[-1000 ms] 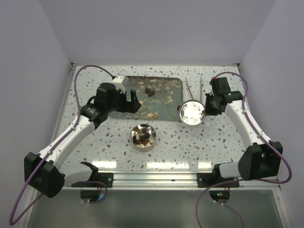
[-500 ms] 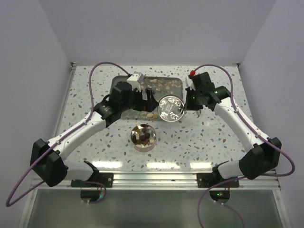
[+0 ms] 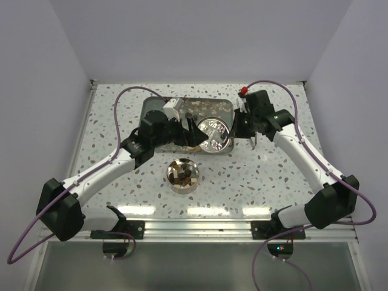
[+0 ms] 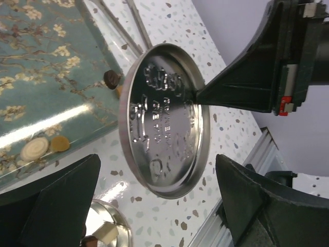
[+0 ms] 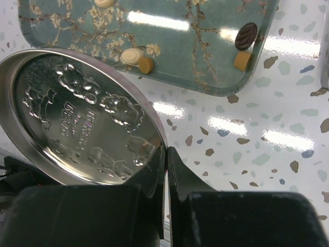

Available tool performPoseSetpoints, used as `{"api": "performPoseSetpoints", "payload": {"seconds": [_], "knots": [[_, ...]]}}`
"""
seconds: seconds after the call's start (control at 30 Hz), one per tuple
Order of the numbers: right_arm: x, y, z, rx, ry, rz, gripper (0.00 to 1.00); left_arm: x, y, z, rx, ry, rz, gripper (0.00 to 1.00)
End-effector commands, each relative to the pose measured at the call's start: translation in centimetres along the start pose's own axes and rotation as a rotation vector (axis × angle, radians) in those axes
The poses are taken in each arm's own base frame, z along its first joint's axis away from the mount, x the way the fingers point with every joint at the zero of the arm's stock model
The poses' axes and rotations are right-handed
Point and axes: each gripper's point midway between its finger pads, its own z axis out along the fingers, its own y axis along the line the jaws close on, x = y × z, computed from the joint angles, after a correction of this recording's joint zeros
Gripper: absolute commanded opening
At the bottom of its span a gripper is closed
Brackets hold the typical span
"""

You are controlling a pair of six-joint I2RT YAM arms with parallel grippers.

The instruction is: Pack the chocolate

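A round silver tin point(image 3: 183, 176) holding several pieces of chocolate point(image 3: 182, 176) stands in front of the floral tray point(image 3: 206, 109). More chocolate lies loose on the tray: a dark piece point(image 5: 249, 35), a caramel one point(image 5: 242, 59) and a cream one point(image 5: 128, 55). My right gripper point(image 5: 167, 154) is shut on the rim of the embossed tin lid point(image 5: 82, 118), holding it tilted above the tray's near right corner. My left gripper point(image 4: 157, 170) stands wide open, facing the lid point(image 4: 164, 121) without touching it.
Metal tongs point(image 4: 123, 25) lie on the speckled table beyond the tray's right end. The tray point(image 5: 169, 46) fills the table's middle back. The aluminium rail point(image 3: 194, 227) runs along the near edge.
My right gripper has carried the lid leftward from the table's right side to the tray's near right corner. My left arm has swung right, towards the lid, still open.
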Motion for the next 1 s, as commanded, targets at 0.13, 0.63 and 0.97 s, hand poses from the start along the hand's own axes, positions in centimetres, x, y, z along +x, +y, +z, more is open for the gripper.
{"api": "performPoseSetpoints", "payload": {"seconds": [0.13, 0.63, 0.97], "knots": [[-2.4, 3.5, -0.9, -0.135, -0.065, -0.010, 0.00, -1.7, -4.6, -0.2, 0.246, -0.077, -0.080, 1.00], [-2.1, 4.5, -1.3, -0.184, -0.066, -0.020, 0.00, -0.9, -3.9, 0.7, 0.221, -0.038, -0.112, 0.67], [-1.4, 4.4, -2.5, -0.185, -0.067, -0.054, 0.00, -0.6, -3.0, 1.5, 0.171, -0.018, -0.129, 0.38]]}}
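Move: For the left hand, empty and wide open, the lid's middle is about 6 cm right and 3 cm ahead at its own height; the tin of chocolates lies some 7 cm back, 6 cm left and 12 cm below, and the pale chocolates 5 cm ahead, 1 cm left and 14 cm below. The right hand holds the lid by its right rim, middle about 5 cm left and 1 cm ahead, level; the dark chocolate is 6 cm ahead, 1 cm right and 14 cm below. Rightward and slightly back, about 3 cm in all, the left hand eases onto the lid's left rim, rising 2 cm then sinking as much, its left side rolling down some 10 degrees. Its fingers straddle the rim, one over the inner face and one outside, and close from wide open to under half. The right hand keeps its pinch and brings the lid about 2.5 cm left and a little up to meet it. ##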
